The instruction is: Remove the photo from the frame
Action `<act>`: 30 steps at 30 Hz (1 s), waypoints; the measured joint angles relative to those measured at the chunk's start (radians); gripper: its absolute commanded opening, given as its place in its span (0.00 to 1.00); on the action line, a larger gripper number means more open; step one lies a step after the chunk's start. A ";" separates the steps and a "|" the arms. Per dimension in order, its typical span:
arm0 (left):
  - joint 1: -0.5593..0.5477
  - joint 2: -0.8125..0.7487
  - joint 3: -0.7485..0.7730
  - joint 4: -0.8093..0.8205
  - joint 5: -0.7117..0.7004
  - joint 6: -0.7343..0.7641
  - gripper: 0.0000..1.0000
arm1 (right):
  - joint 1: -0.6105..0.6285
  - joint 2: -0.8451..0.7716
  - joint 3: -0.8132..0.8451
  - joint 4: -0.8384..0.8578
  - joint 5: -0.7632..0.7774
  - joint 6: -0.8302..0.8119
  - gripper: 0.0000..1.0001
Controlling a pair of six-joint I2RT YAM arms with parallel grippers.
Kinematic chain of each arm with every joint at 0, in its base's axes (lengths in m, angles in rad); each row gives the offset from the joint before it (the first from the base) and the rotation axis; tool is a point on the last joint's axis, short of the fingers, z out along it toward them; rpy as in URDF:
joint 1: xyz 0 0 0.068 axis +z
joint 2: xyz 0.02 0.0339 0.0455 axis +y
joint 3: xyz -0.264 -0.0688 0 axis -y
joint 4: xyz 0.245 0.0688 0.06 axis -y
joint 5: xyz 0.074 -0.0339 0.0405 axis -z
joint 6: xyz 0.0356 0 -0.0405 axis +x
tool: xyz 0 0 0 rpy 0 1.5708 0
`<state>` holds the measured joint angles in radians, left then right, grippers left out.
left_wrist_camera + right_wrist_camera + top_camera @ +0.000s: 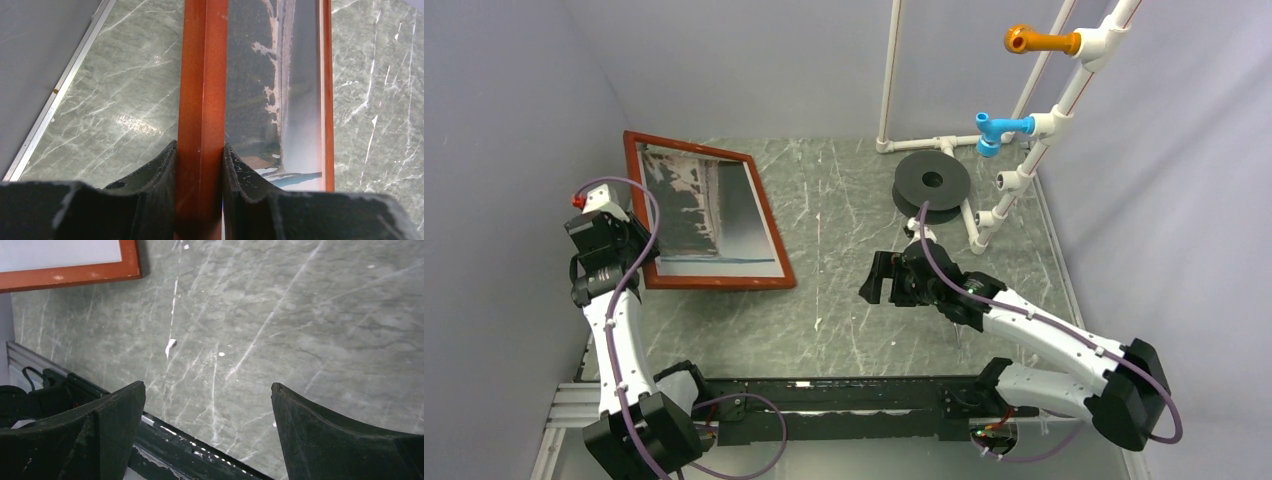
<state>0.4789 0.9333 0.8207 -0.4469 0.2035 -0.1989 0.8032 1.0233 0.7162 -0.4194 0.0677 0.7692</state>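
The reddish-brown frame (714, 284) lies at the table's left, seemingly tilted with its left rail raised. The photo (699, 200), dark and blotchy with a pale side, sits inside it. My left gripper (639, 245) is shut on the left rail. In the left wrist view the frame rail (202, 75) runs straight up between both pads of the left gripper (200, 147), with the photo (260, 75) to its right. My right gripper (876, 280) hovers open over the table's middle. In the right wrist view the right gripper (207, 387) holds nothing, and a frame corner (75, 274) shows at top left.
A black disc (932, 181) lies at the back beside a white pipe stand (1044, 125) with an orange fitting (1027, 40) and a blue one (994, 130). Grey walls close in on the left and right. A black mounting rail (824, 395) runs along the near edge.
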 measured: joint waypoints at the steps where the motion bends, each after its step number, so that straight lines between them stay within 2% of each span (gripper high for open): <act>1: 0.000 0.000 -0.002 0.000 -0.002 0.003 0.00 | 0.002 0.016 0.000 0.017 -0.008 -0.004 0.97; 9: 0.000 0.000 -0.015 0.013 -0.026 0.021 0.00 | 0.004 0.177 0.000 0.211 -0.098 -0.049 0.98; 12: -0.001 0.000 -0.022 0.019 -0.039 0.024 0.00 | 0.004 0.325 0.019 0.333 -0.142 -0.054 0.97; 18: -0.016 -0.001 -0.028 0.021 -0.066 0.031 0.00 | 0.010 0.623 0.208 0.410 -0.190 -0.052 0.97; 25: -0.028 -0.001 -0.023 0.011 -0.078 0.033 0.01 | 0.021 0.693 0.283 0.437 -0.204 -0.103 0.99; 30: -0.031 0.002 0.023 -0.040 -0.071 0.037 0.01 | 0.084 0.693 0.286 0.450 -0.164 -0.274 1.00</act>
<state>0.4480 0.9352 0.8436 -0.4866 0.1329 -0.1616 0.8875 1.7164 1.0023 0.0303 -0.0963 0.4957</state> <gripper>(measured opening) 0.343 0.993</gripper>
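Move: The left hand already holds the tilted frame by its left side; the frame's near right corner lies about 30 cm to its right, 7 cm back and 17 cm below. From the empty right hand that corner is about 17 cm left, 4 cm ahead and 10 cm lower. The photo's middle is some 34 cm left and 18 cm ahead of the right hand, 5 cm below; the screwdriver is 16 cm right, 5 cm back, 12 cm below. The open right hand sweeps about 14 cm left, dropping and reaching forward, towards the frame's corner; left keeps its pinch. ##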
